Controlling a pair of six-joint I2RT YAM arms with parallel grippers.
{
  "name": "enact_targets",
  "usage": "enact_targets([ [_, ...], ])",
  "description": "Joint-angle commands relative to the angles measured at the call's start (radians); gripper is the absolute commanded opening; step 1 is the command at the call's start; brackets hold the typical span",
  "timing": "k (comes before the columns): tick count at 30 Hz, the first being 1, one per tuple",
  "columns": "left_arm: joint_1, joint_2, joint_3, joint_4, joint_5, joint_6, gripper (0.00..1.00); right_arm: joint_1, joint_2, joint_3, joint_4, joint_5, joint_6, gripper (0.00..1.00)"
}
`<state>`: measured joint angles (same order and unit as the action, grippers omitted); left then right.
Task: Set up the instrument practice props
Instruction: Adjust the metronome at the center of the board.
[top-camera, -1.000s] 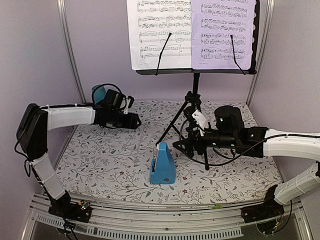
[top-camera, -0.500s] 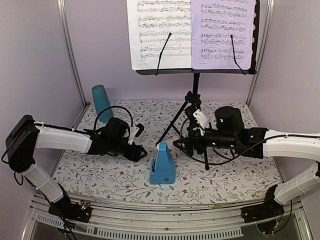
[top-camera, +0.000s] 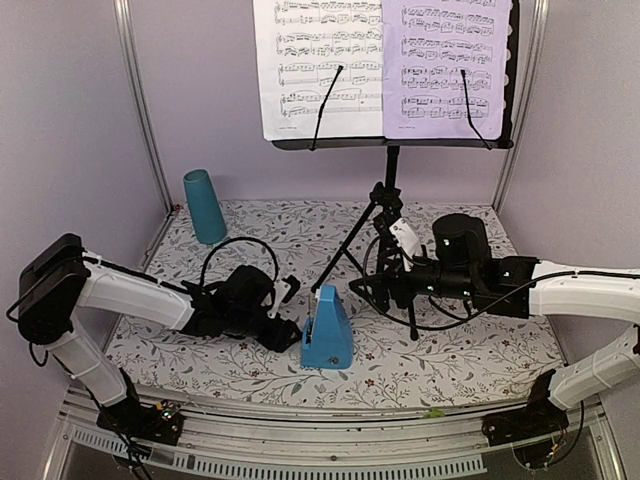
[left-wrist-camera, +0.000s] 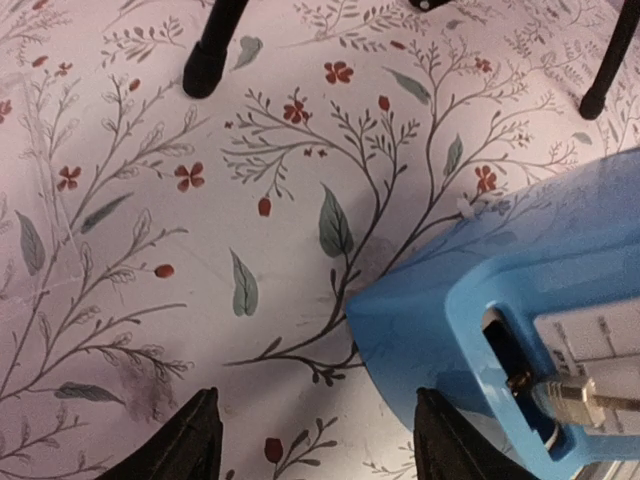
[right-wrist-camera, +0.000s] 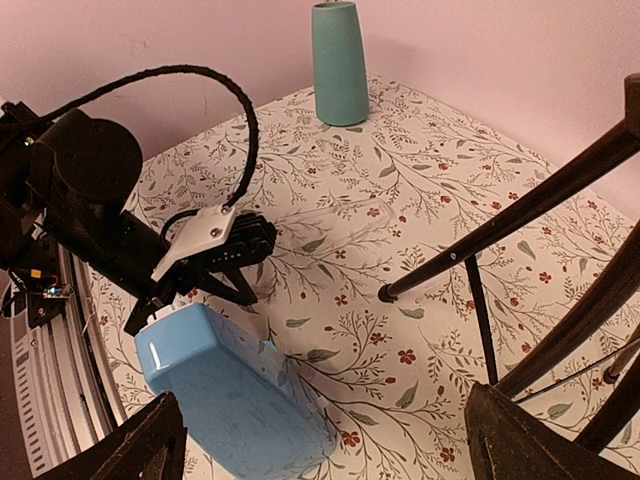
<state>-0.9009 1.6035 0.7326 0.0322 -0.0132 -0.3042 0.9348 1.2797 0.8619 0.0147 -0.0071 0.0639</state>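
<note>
The black music stand stands at the back, its tray holding a white sheet-music page beside a lavender one. The blue pyramid metronome sits upright on the floral mat near the front. My left gripper is low at the metronome's left side, open. In the left wrist view the metronome fills the right, its near corner reaching between the fingers of the left gripper. My right gripper hovers open by the stand's legs, to the right of the metronome.
A tall teal cup stands at the back left of the mat; the right wrist view also has the cup. The tripod's feet spread across the middle of the mat. Metal frame posts rise at both back corners.
My left arm has swung from the back left near the teal cup forward and down to the metronome's left side. The right arm has hardly moved.
</note>
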Motion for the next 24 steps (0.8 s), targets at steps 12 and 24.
enact_targets([
  [12,-0.205,0.003,0.028,0.109,0.014,-0.096,0.66,-0.02,-0.045,-0.024,-0.019,0.024,-0.006,0.99],
  [24,-0.156,-0.196,-0.153,0.36,0.114,0.262,0.67,-0.028,-0.019,0.023,-0.074,-0.005,0.138,0.99],
])
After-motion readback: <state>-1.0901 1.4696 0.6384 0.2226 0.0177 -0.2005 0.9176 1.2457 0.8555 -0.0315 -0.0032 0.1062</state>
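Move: The metronome's middle lies about 8 cm to the left hand's right, level with it fore and aft and roughly 4 cm above its fingertips. Of the music stand's feet, the left one is some 15 cm ahead and 5 cm right of that hand, the near right one about 4 cm ahead and 28 cm right, both 4 cm lower. From the waiting right hand, the metronome's middle is around 10 cm left and 11 cm below. With its fingers part-open and low, the left hand pushes the metronome to the right as it sweeps back about 6 cm and right about 5 cm. Late on it rises some 5 cm beside the metronome's face, turning about 15 degrees clockwise and tipping the fingertips up, without closing. ##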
